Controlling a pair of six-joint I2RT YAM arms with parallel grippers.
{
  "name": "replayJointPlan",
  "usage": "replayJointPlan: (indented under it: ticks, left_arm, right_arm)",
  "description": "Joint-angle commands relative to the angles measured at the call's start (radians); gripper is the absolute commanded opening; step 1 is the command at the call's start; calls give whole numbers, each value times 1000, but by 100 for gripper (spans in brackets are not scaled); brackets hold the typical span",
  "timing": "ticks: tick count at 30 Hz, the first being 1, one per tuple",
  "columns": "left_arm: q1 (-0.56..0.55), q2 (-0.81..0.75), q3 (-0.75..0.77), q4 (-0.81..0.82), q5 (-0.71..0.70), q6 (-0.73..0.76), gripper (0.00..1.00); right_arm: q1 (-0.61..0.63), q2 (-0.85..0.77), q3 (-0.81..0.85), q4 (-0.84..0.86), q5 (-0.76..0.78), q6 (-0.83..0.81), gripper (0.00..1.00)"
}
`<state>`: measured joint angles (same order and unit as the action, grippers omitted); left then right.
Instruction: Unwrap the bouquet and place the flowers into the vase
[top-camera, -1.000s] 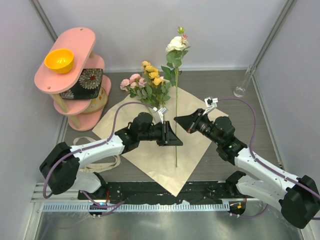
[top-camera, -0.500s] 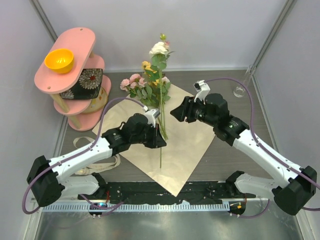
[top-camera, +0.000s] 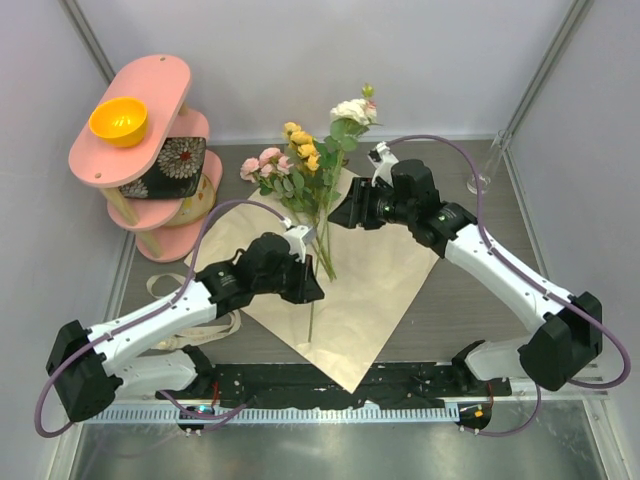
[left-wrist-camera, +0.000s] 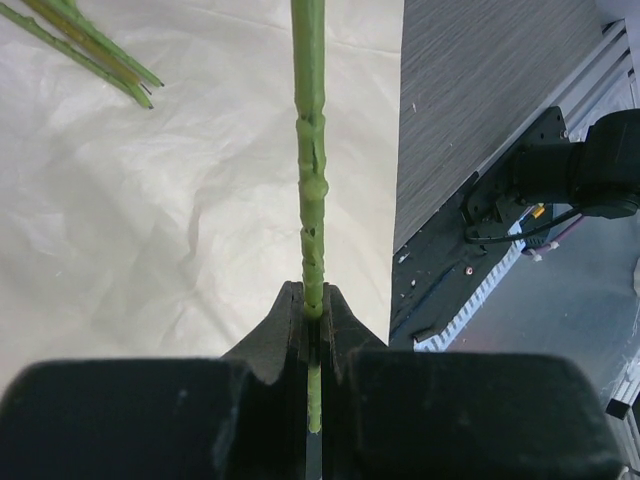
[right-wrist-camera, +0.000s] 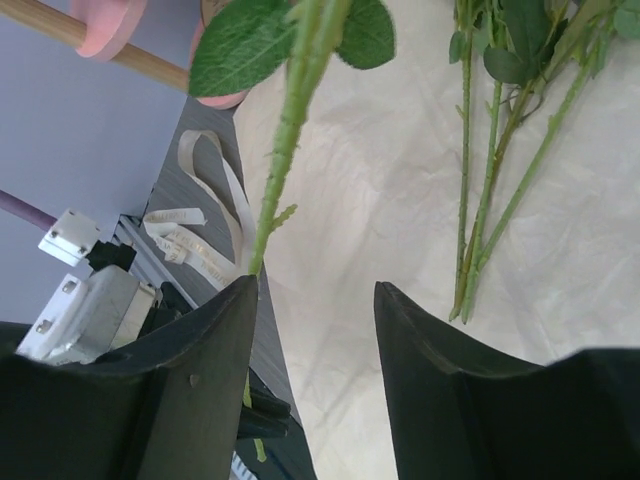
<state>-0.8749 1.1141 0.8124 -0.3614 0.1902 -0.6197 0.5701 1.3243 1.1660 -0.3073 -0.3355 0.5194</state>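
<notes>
The bouquet is unwrapped: its tan kraft paper (top-camera: 375, 285) lies flat on the table. Pink and yellow flowers (top-camera: 290, 165) lie at the paper's far edge, their stems (right-wrist-camera: 480, 200) on the sheet. My left gripper (top-camera: 311, 284) is shut on the lower stem (left-wrist-camera: 308, 150) of a white flower (top-camera: 350, 110), which stands tilted with its bloom up and to the back right. My right gripper (top-camera: 342, 214) is open beside that stem (right-wrist-camera: 285, 140), which runs past its left finger (right-wrist-camera: 200, 380). The clear vase (top-camera: 481, 180) stands at the far right.
A pink tiered shelf (top-camera: 130, 110) at the back left carries an orange bowl (top-camera: 118, 120) and a floral black box (top-camera: 170, 165). The cream ribbon (top-camera: 190, 325) lies loose on the table left of the paper. Grey walls close in on both sides.
The right gripper let go of the white flower's stem, opened and moved back and left. The left gripper shut on the stem and carried it left, so the flower now leans.
</notes>
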Motion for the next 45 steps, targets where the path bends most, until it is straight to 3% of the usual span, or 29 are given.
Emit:
replayJointPlan:
  ticks: [1,10,17,25,32,38,40,42,43,45]
  left_arm:
    - [-1,-45,-15,18,18,23,0]
    - [-1,-66,-29,22,18,23,0]
    - [-1,-82,-44,22,20,9,0]
    - [-4,-108,-56,29,60,9,0]
    - [-6,-126,-76,38,84,17,0]
    - [-16,-119,-68,39,124,35,0]
    - [-21,-120,-67,39,129,41,0]
    - [-24,-119,-64,39,130,49,0]
    - [-26,-119,-58,35,135,54,0]
    - [-26,-114,-50,26,127,66,0]
  right_arm:
    - [-4,35,83,45,-53,28,53]
    - [-3,79,64,140,-126,108,45]
    - [-4,-25,8,137,-80,63,65]
    - [-4,13,11,181,-128,123,62]
    - [-3,41,-22,264,-155,189,43]
    - [-1,42,-77,332,-126,251,39]
    - [1,32,-91,342,-120,257,31]
    - [1,16,-117,358,-111,272,29]
    - [1,4,-124,358,-99,275,18]
    - [1,-11,-135,344,-86,274,6]
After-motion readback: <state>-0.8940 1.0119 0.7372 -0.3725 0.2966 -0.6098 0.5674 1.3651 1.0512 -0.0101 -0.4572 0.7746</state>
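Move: The white flower's stem, slanting up and forward with the left gripper already holding its lower part, crosses about 3 cm to the right gripper's left, level with it. From the right gripper, the white bloom is some 16 cm ahead, 2 cm right and 8 cm higher; the laid flowers lie roughly 14 cm ahead, 8 cm left and 20 cm below. From the left gripper, the stem's free part at that crossing is about 16 cm ahead, 2 cm right, 9 cm up. Bring the open right gripper left towards the white flower's stem, half-closing. Then reopen it and lift about 3 cm, easing slightly back, before going farther left and sinking to the starting height with the fingertips tilting up some 15 degrees; pinch the stem, ending about 3 cm left overall. Meanwhile keep the left grip on the lower stem and draw it back about 3.5 cm. ##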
